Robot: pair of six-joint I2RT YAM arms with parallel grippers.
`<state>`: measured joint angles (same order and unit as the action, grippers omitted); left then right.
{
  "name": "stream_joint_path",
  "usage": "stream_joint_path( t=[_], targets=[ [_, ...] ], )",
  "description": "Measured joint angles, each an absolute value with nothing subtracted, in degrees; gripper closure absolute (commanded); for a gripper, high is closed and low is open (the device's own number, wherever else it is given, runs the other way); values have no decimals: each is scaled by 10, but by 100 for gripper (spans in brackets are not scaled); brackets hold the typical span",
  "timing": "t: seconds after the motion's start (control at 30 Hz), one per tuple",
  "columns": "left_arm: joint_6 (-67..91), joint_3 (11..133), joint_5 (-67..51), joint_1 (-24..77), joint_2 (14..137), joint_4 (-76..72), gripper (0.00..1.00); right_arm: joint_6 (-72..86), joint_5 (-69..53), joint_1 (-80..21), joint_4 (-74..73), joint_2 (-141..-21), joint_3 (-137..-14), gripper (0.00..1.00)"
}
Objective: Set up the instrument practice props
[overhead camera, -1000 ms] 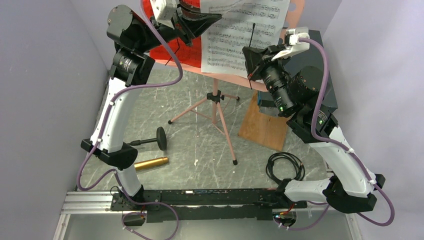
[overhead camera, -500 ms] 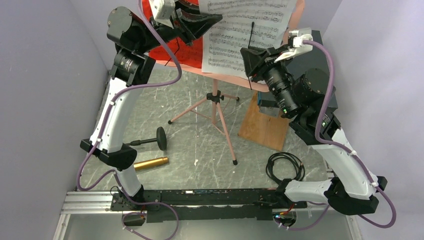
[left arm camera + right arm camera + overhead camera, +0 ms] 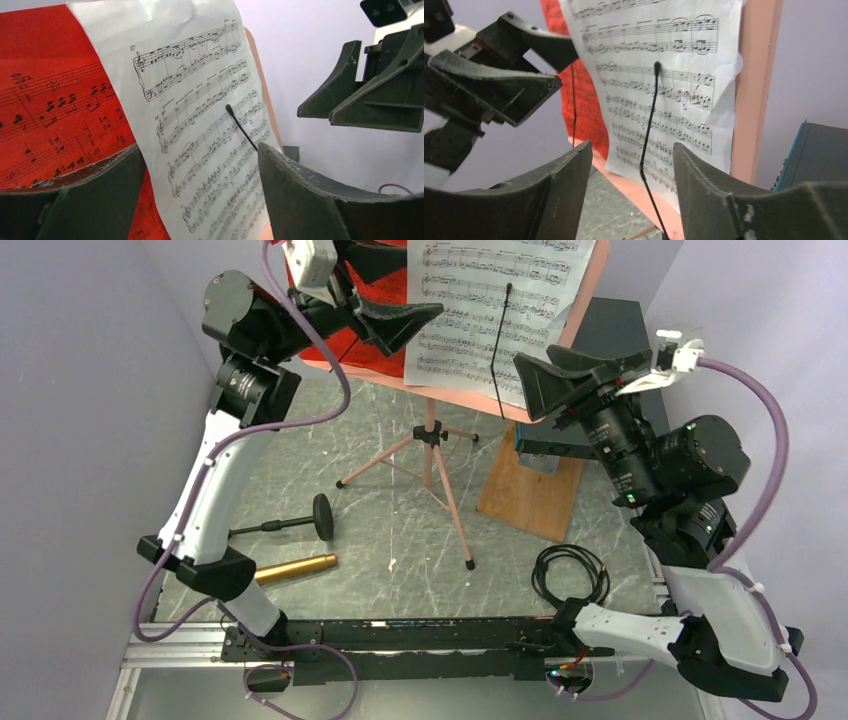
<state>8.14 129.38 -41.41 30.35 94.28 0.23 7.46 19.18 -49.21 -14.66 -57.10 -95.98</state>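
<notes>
The pink music stand is upright on its tripod legs at the table's centre. A white music sheet and a red one lean on its desk, the white one behind a thin black wire arm. My left gripper is open just in front of the two sheets and holds nothing. My right gripper is open facing the white sheet, clear of it. The gold microphone and the black mic stand lie on the table at the left.
A dark teal box sits on a wooden board right of the stand. A black cable coil lies by the right arm's base. Grey walls close in on both sides.
Both grippers have gone from shut to open and let go of the sheets. The right arm has drawn back to the right; the white sheet stays on the stand.
</notes>
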Motion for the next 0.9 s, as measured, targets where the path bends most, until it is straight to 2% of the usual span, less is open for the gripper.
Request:
stream_joint_path(
  t=[0.1, 0.27, 0.53, 0.7, 0.9],
  targets=[
    [88, 1258, -402, 303, 904, 7, 1, 66, 152, -492, -158, -541, -939, 16],
    [115, 1131, -387, 303, 792, 5, 1, 23, 40, -492, -175, -453, -816, 4],
    [161, 917, -313, 303, 589, 73, 1, -4, -124, -492, -178, -379, -607, 2],
    [178, 790, -262, 303, 488, 208, 0, 18, -183, -492, -161, -399, -491, 0],
    [241, 576, -190, 303, 409, 376, 0, 75, -217, -503, -85, -451, -399, 0]
  ],
)
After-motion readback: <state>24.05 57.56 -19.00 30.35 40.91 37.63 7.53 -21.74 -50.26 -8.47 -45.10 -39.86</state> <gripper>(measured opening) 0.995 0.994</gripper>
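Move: Down on the table, the mic stand lies about 28 cm left of the left hand and 3 cm nearer the base, some 62 cm below. The gold microphone is 27 cm to that hand's left, 14 cm back and 63 cm down. From the right hand, the mic stand is some 43 cm left, 4 cm ahead and 57 cm down; the white sheet stands 11 cm ahead, 2 cm left, and the tripod's front foot lies 6 cm back, 3 cm left, 59 cm down. Leaving the filled music stand, both hands sink some 35 cm towards the table with roughly 11 cm of leftward travel, touching nothing visible, while their fingers spread fully. The left first draws back about 10 cm, then drops steeply towards the mic stand and microphone, its fingers swinging from rising to slightly down. The right also backs off some 7 cm, its fingers swinging round to point left. ##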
